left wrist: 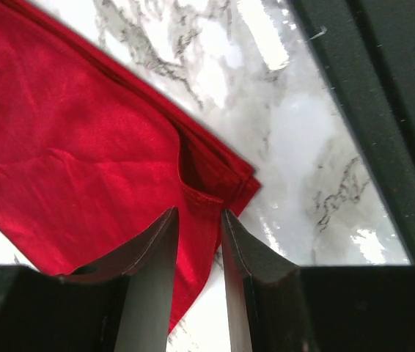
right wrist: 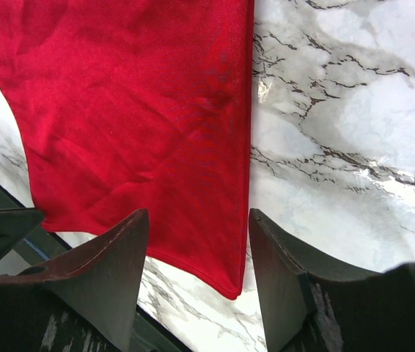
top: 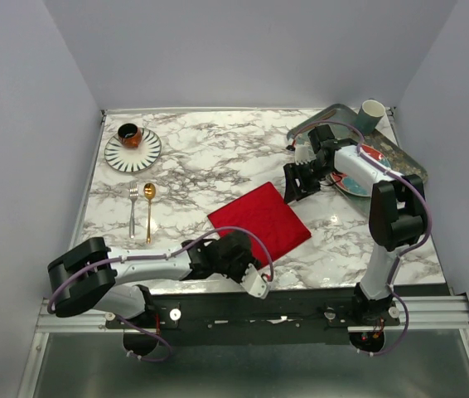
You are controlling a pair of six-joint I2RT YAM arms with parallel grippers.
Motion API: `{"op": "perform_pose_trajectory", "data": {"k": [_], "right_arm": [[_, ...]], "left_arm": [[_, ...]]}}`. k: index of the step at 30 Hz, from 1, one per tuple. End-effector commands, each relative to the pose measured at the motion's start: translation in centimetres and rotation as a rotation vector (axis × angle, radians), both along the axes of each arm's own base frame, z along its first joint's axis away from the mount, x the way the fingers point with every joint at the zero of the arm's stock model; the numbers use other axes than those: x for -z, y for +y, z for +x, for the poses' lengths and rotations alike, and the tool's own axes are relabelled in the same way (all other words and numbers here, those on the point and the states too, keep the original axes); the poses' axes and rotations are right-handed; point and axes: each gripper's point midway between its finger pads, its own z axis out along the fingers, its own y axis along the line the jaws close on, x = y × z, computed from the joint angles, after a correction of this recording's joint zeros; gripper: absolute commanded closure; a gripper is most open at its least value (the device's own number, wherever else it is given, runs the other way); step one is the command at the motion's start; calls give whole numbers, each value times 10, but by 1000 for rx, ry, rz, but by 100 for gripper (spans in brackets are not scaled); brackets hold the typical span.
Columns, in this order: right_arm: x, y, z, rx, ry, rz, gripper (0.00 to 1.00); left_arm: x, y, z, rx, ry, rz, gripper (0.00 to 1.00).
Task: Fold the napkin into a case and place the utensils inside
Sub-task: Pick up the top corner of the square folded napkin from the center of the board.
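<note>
The red napkin (top: 261,219) lies folded flat, as a diamond, at the table's middle. My left gripper (top: 244,247) is at its near corner. In the left wrist view this gripper (left wrist: 199,213) stands narrowly open, its fingers either side of a puckered hem of the napkin (left wrist: 83,154). My right gripper (top: 295,186) hovers at the napkin's far right corner. It is partly open (right wrist: 199,214) over the napkin (right wrist: 141,110), with nothing held. The silver fork (top: 133,207) and gold spoon (top: 149,211) lie side by side at the left.
A striped plate (top: 146,152) with a dark cup (top: 129,134) sits at the back left. At the back right, a grey tray (top: 404,157) holds a pale cup (top: 373,114) and a patterned plate (top: 357,181). The table's dark front edge (left wrist: 383,132) runs close to the left gripper.
</note>
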Motion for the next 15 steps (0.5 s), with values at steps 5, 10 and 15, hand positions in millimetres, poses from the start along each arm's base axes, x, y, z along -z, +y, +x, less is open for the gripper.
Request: {"op": "perform_pose_trajectory", "data": {"k": [5,10,15], "right_arm": [[5,1,-3,-7,34,18,34],[5,2,-2,-8,33,20,34],[6,-1,-2,-7,34,14,34]], "left_arm": [[-18,-10,20,-47,62,-39,64],[-14,-11,22,-48,95,-29,72],[-12,-10,25,-47,126,-15,86]]}}
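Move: The napkin's top-layer corner is curled up right between the left fingertips, level with them fore and aft and about 1 cm below. The corner of the layers beneath lies roughly 3 cm back, 2 cm to the right and 2 cm down; the napkin's middle is some 9 cm ahead, 3 cm right and 2 cm lower. From the right hand, the top-layer corner lies about 16 cm back, 10 cm left and 4 cm below. The left hand carries on from the napkin's near corner towards its middle, going forward about 3 cm and climbing nearly 2 cm on the way before it dips back by less than 1 cm, with the wrist barely turning. Already touching the top layer's curled corner at the start, its fingers draw that corner along and close from partly open to about half that gap, their tips coming together to pinch the red cloth, while the left hand keeps over the napkin. ##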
